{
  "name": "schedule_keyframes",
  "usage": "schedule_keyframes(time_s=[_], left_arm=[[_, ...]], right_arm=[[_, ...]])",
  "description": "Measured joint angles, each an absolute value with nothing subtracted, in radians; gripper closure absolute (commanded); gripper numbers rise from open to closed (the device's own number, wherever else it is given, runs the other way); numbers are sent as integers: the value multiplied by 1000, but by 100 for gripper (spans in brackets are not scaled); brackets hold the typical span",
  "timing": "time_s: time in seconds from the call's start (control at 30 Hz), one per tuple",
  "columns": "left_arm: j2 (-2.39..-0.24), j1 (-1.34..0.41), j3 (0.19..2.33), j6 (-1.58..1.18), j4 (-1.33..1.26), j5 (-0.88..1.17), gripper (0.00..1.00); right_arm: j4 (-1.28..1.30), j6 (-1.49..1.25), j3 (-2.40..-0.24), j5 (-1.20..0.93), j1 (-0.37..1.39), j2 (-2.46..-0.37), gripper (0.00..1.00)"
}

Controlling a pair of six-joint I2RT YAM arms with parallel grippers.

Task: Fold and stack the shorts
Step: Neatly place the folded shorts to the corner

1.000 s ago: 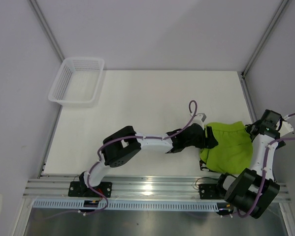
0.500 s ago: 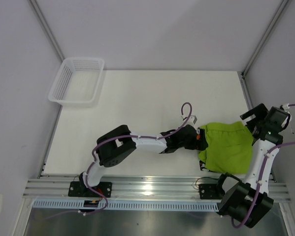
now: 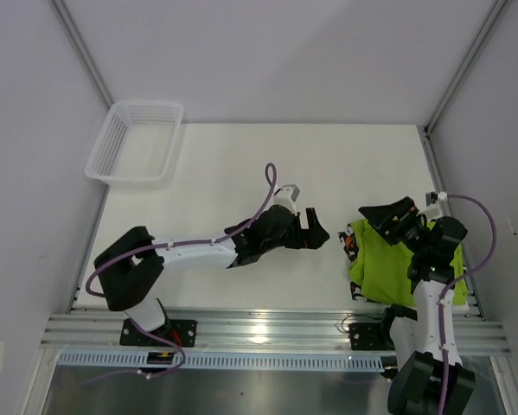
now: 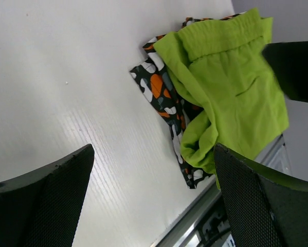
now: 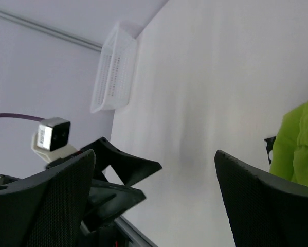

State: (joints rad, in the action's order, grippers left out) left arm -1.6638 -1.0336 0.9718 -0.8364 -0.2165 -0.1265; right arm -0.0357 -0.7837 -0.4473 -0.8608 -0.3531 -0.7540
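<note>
The lime green shorts [image 3: 381, 266] lie folded at the table's near right, on top of the camouflage shorts [image 3: 351, 245], whose patterned edge shows at the left side. In the left wrist view the green shorts [image 4: 225, 77] cover most of the camouflage pair [image 4: 159, 92]. My left gripper [image 3: 316, 233] hangs open, a short way left of the pile and holding nothing. My right gripper [image 3: 385, 214] is open above the pile's far edge, pointing left. Its arm crosses over the green cloth.
A white mesh basket [image 3: 136, 143] stands at the far left corner; it also shows in the right wrist view as the basket [image 5: 112, 72]. The aluminium rail [image 3: 267, 324] runs along the near edge, close beside the pile.
My left gripper opened, let go of the green shorts and drew back to the left. My right arm swung in from the right edge to over the pile.
</note>
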Motion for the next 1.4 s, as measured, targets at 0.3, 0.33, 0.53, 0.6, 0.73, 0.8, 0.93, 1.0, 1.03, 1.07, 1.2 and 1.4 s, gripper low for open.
schedule_keyframes(time_s=[0.3,0.33,0.53,0.6,0.73,0.8,0.93,1.0,1.03,1.07,1.2,1.4], left_arm=[[-1541,-1018,899,-801,-200,-126,1],[-1531,-1018,889,-800,-197,-126,1],[-1484,-1016,817,-790,-196,-130,1],[-1481,-1016,813,-777,-187,-130,1],[-1429,-1014,809,-737,-162,-132,1],[-1374,-1006,799,-712,-149,-141,1],[-1238,-983,759,-664,-100,-213,1],[-1147,-978,727,-636,-54,-284,1],[-1100,-978,712,-624,-25,-324,1],[-1052,-978,699,-615,5,-367,1],[-865,-978,636,-590,81,-516,1],[-614,-976,470,-582,165,-682,1]], right_arm=[[-470,-917,-78,-908,-345,-958,1],[-486,-918,-59,-905,-342,-979,0],[-476,-881,-62,-879,-321,-922,0],[-369,-847,-123,-859,-311,-855,1],[-197,-739,-377,-799,-255,-769,1],[-144,-674,-499,-751,-190,-762,1],[-49,-523,-616,-542,59,-755,1],[-9,-458,-616,-392,206,-749,0],[1,-425,-605,-307,283,-748,1],[7,-395,-590,-235,353,-746,1],[-11,-303,-503,28,562,-723,0],[-112,-213,-380,275,743,-716,0]])
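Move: The green folded shorts lie on the stack about 14 cm to the right of the right hand, some 9 cm nearer the base and 16 cm below. Under them the camouflage shorts show a strip at the left edge, roughly 2 cm left of that hand, 4 cm back and 17 cm below. From the left hand the green shorts are about 27 cm to the right, 6 cm back and 10 cm below. The folded shorts, already released, are left behind as both open hands withdraw. The right dips about 12 cm, climbs back past its starting height, then swings left and sinks again, ending 11 cm left and a little lower, rolled with its left side down. The left first creeps left, rising and sinking slightly, then sweeps away to about 25 cm left and 7 cm up, turning counter-clockwise to point its fingers more forward. ##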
